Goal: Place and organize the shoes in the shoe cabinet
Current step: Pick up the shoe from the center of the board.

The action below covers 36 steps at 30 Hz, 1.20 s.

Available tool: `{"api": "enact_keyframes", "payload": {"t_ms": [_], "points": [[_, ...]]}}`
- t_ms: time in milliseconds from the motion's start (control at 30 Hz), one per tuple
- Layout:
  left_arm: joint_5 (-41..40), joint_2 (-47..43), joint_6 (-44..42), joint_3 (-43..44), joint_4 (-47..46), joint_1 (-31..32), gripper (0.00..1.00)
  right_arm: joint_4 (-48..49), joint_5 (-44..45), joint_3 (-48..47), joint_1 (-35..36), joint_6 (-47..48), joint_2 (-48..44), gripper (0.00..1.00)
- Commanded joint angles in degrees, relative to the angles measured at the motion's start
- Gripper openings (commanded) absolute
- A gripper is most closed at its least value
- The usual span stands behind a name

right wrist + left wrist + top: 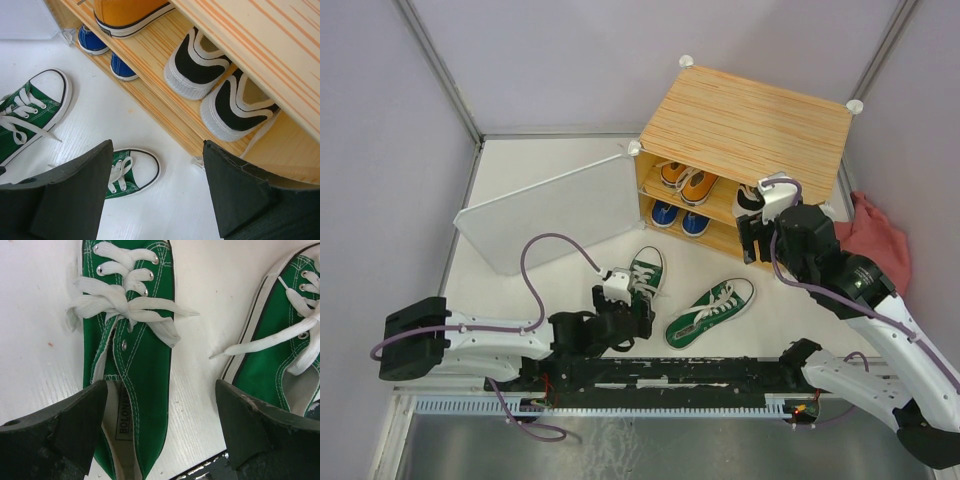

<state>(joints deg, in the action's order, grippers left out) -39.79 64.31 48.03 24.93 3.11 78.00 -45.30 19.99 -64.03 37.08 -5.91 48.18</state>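
Two green sneakers lie on the white table in front of the shoe cabinet (750, 125): one (645, 272) on the left, one (712, 312) to its right. My left gripper (632, 320) is open over the left sneaker's heel (131, 340), one finger above its opening; the other green sneaker (280, 365) lies by the right finger. My left gripper (162, 430) holds nothing. My right gripper (752, 243) is open and empty in front of the cabinet. The right wrist view shows this gripper (157, 195) near two black sneakers (200, 65) on the upper shelf.
Orange sneakers (688, 180) stand on the upper shelf and blue sneakers (678, 216) on the lower one. The pale door panel (555, 215) stands open to the left. A red cloth (875, 235) lies right of the cabinet. Grey walls enclose the table.
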Motion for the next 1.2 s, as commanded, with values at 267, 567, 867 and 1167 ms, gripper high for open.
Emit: {"api": "enact_keyframes", "payload": {"t_ms": [267,567,867,1167], "points": [[-3.3,3.8,5.8,-4.2,-4.3,1.3,0.76,1.3,-1.7,-0.7,0.2,-1.1,-0.3,0.79],[0.6,15.1,4.0,-4.8,-13.1,1.4,0.30,1.6,-1.7,-0.6,0.2,-0.7,-0.4,0.79],[-0.9,8.5,-4.6,-1.0,-6.6,1.8,0.03,1.5,-0.9,0.6,0.2,-0.6,-0.9,0.79],[-2.7,0.4,-9.8,1.5,-2.5,3.1,0.03,2.4,-0.4,1.7,0.1,-0.9,-0.8,0.80]]}}
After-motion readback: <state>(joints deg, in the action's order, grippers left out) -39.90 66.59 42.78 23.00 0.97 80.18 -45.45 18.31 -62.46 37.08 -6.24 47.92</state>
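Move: The green shoe by the left hand lies just under its open fingers, heel towards the arm; its middle is about 4 cm ahead, 1 cm left and 6 cm below. The other green shoe lies some 20 cm to this hand's right and 1 cm ahead. The blue shoes in the cabinet are about 24 cm ahead and 12 cm right. From the right hand, the aimed-at shoe is roughly 26 cm left, 7 cm back and 26 cm below. The nearer green shoe's ankle collar is what the left hand takes: the hand sinks about 3.5 cm onto the shoe, edging 2 cm right, while its wide-open fingers close almost shut and pinch the canvas flap on the collar's right side, behind the bow. Keeping that pinch, it turns back upward nearly 2 cm and draws left about 2 cm and slightly back. ##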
